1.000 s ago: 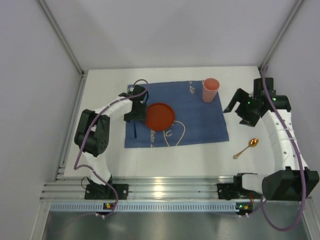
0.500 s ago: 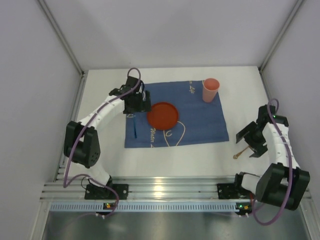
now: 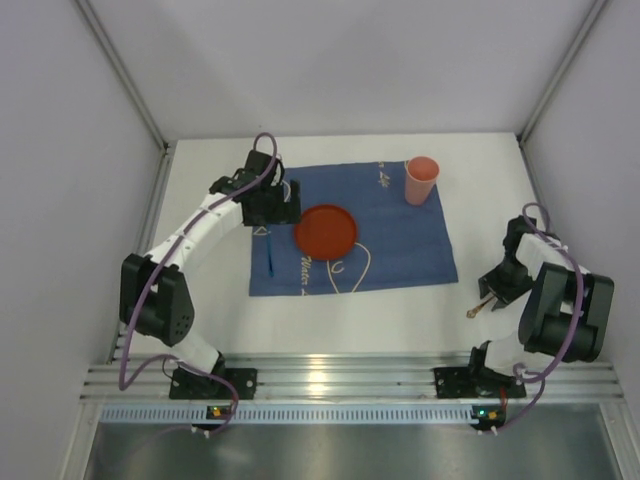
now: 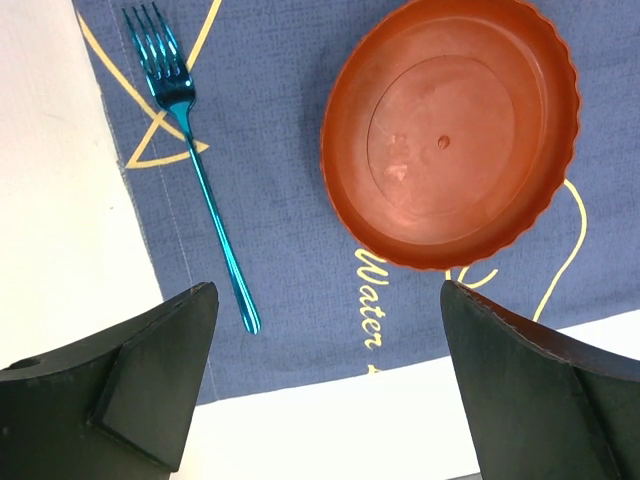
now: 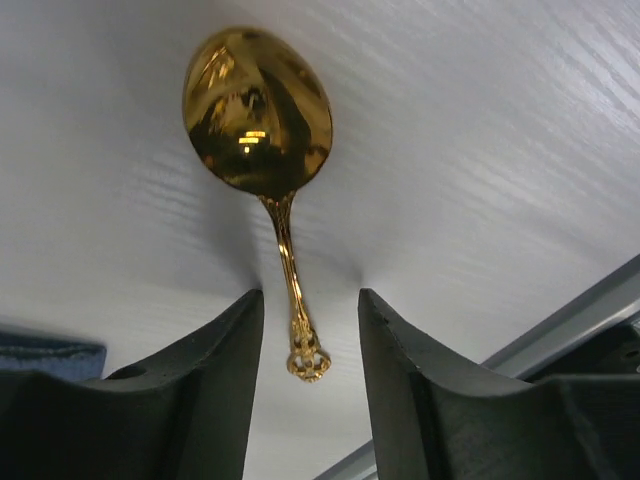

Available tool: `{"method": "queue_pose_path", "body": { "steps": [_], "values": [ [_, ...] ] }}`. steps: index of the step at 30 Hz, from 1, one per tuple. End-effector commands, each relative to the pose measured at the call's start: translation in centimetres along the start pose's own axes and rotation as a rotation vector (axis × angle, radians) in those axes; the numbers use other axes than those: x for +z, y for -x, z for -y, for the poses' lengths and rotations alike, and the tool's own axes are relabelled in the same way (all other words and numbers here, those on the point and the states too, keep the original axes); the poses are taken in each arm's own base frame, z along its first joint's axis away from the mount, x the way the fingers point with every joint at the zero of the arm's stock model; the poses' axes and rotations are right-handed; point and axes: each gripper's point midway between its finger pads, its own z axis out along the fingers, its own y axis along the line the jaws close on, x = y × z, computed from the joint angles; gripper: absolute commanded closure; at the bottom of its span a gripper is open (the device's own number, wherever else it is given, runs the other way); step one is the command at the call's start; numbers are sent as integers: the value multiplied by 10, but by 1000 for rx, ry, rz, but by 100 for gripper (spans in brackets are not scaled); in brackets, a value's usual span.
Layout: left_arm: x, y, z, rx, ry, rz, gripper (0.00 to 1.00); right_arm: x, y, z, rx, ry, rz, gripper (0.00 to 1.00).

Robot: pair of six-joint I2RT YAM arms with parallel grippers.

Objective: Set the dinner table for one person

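Note:
A gold spoon (image 5: 257,110) lies on the white dinner table (image 5: 480,150) at the right, off the mat. My right gripper (image 5: 308,320) is down over it, its narrowed jaws straddling the handle's ornate end with a gap on each side. In the top view the right gripper (image 3: 494,288) covers most of the spoon (image 3: 476,310). A teal fork (image 4: 190,160) lies on the blue mat (image 4: 300,250) left of the orange plate (image 4: 450,130). My left gripper (image 4: 328,295) hangs wide open above the mat's left side, holding nothing. A pink cup (image 3: 421,180) stands on the mat's far right corner.
The blue mat (image 3: 350,230) carries white and yellow line drawings and lettering. Grey walls close in the table at the back and both sides. A ribbed aluminium rail (image 3: 330,380) with both arm bases runs along the near edge.
The left gripper opened fully and drew back from the fork, which stays on the mat. The right arm swung down to the spoon, and its jaws narrowed around the handle.

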Motion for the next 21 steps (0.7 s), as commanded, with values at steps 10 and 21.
{"method": "queue_pose_path", "body": {
  "steps": [10, 21],
  "values": [
    [-45, 4, -7, 12, 20, 45, 2, 50, 35, -15, 22, -54, 31, 98],
    [-41, -1, -7, -30, 23, 26, 2, -52, 104, -45, -100, 38, 286, 100]
  ]
}}
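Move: The golden spoon lies almost under the open right fingers, its middle about 2 cm ahead, 2 cm to the right and 1 cm below, with the handle end between the tips. The blue placemat's near right corner is some 8 cm to this hand's left and 3 cm farther out; the pink cup stands roughly 22 cm ahead and 17 cm left. From the empty left hand, the spoon is about 46 cm right, 19 cm back and 14 cm lower. Forward and slightly down, the right hand eases about 2 cm along the spoon's handle towards the bowl while its half-open fingers shut and pinch the handle. It dwells there briefly, then heads forward and to the right, starting to rise, some 3 cm with the grip kept. The empty left hand, still wide open, backs up and away from the plate by about 3 cm. ##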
